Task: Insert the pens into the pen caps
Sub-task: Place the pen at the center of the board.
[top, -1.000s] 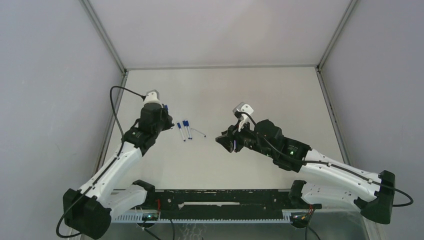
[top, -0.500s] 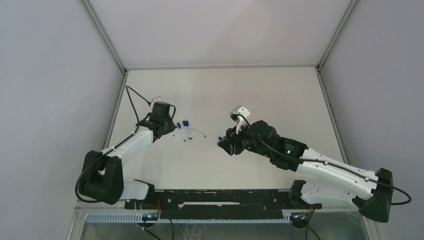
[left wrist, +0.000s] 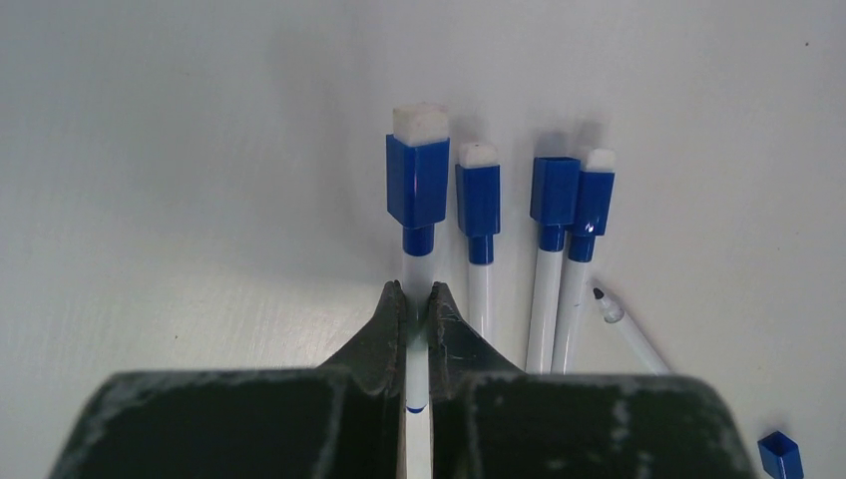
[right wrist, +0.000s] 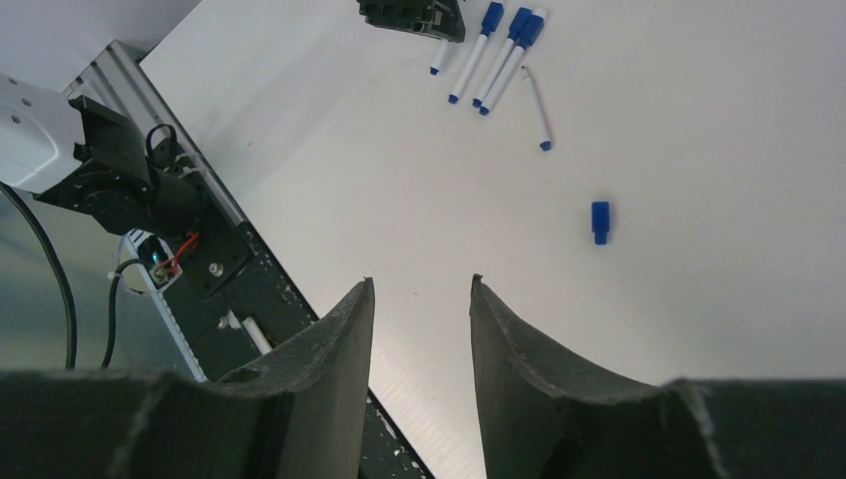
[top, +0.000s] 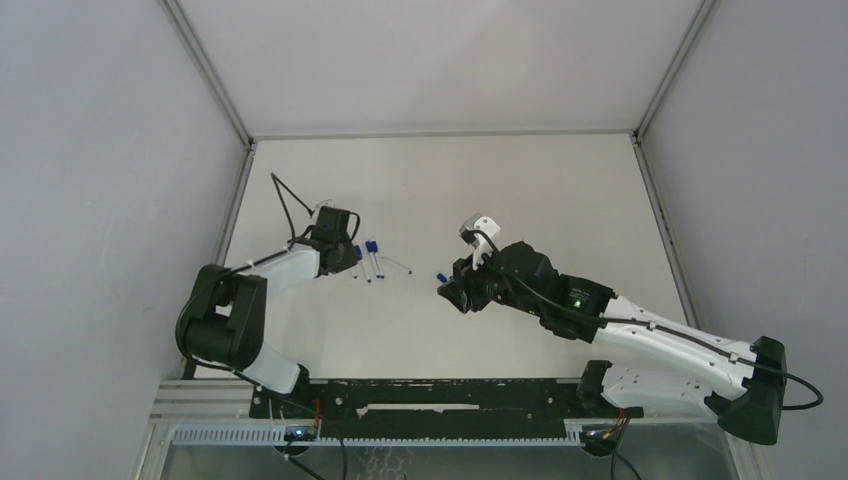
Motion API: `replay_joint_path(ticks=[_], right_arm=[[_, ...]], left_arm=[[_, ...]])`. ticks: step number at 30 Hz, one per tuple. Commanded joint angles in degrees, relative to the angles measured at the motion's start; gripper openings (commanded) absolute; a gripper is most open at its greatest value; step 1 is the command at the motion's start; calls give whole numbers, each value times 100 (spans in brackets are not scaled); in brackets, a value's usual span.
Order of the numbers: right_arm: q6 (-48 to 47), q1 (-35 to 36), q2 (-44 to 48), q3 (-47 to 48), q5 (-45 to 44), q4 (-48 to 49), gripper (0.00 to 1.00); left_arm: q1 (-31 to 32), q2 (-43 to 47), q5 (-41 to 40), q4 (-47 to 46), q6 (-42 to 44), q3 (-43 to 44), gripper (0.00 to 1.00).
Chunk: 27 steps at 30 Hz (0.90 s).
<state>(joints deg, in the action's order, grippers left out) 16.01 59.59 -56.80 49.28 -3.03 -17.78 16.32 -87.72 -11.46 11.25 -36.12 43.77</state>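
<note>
My left gripper (left wrist: 417,290) is shut on the white barrel of a pen (left wrist: 416,329) that wears a dark blue pen cap (left wrist: 417,188). It sits low at the left end of the pen row (top: 365,262). Three more capped pens (left wrist: 547,299) lie side by side just right of it. An uncapped pen (left wrist: 631,334) with a black tip lies slanted beside them. One loose pen cap (right wrist: 600,221) lies on the table, just off my right gripper (top: 447,290). That gripper (right wrist: 419,282) hangs open above the table with nothing between its fingers.
The white table (top: 540,190) is bounded by grey walls and metal corner rails (top: 205,70). A black rail with wiring (top: 430,395) runs along the near edge between the arm bases. The left arm's cable (top: 285,195) loops above its wrist.
The left arm has folded down and swung its gripper right and lower, to the left end of the pen row. The right arm has shifted slightly, uncovering the loose cap.
</note>
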Motion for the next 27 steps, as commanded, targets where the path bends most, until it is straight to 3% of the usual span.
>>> replay_joint_path(ticks=[1, 13, 21, 27], right_arm=[[26, -35, 55, 12, -102, 74, 47], [25, -44, 20, 12, -103, 92, 47], [22, -56, -3, 12, -93, 158, 47], [26, -58, -37, 12, -92, 158, 48]], left_arm=[[-32, -94, 137, -308, -55, -44, 5], [-31, -108, 418, -445, -232, -333, 7], [-32, -31, 359, -450, -273, -448, 27], [-32, 117, 231, -335, -298, -440, 31]])
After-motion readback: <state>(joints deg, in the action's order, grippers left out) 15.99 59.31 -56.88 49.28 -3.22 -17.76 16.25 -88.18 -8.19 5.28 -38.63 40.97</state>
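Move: The board spot for the held capped pen lies about 1 cm below the left hand and 1 cm to its right. The nearest capped pen is some 3 cm right and 1 cm ahead; two more lie side by side about 5 and 6 cm right, 1 cm ahead. The uncapped pen is roughly 10 cm right and 1 cm back. From the right hand, the spot is about 15 cm ahead, 18 cm left and 20 cm below. Bring the left gripper, still pinching the capped pen, about 1 cm right towards the other pens and just under 1 cm down to the board, rolling it some 5 degrees so its left side dips. Then open the fingers to let go of the pen, the right finger nudging the neighbouring pen's tail rightwards, and stay low over it. ##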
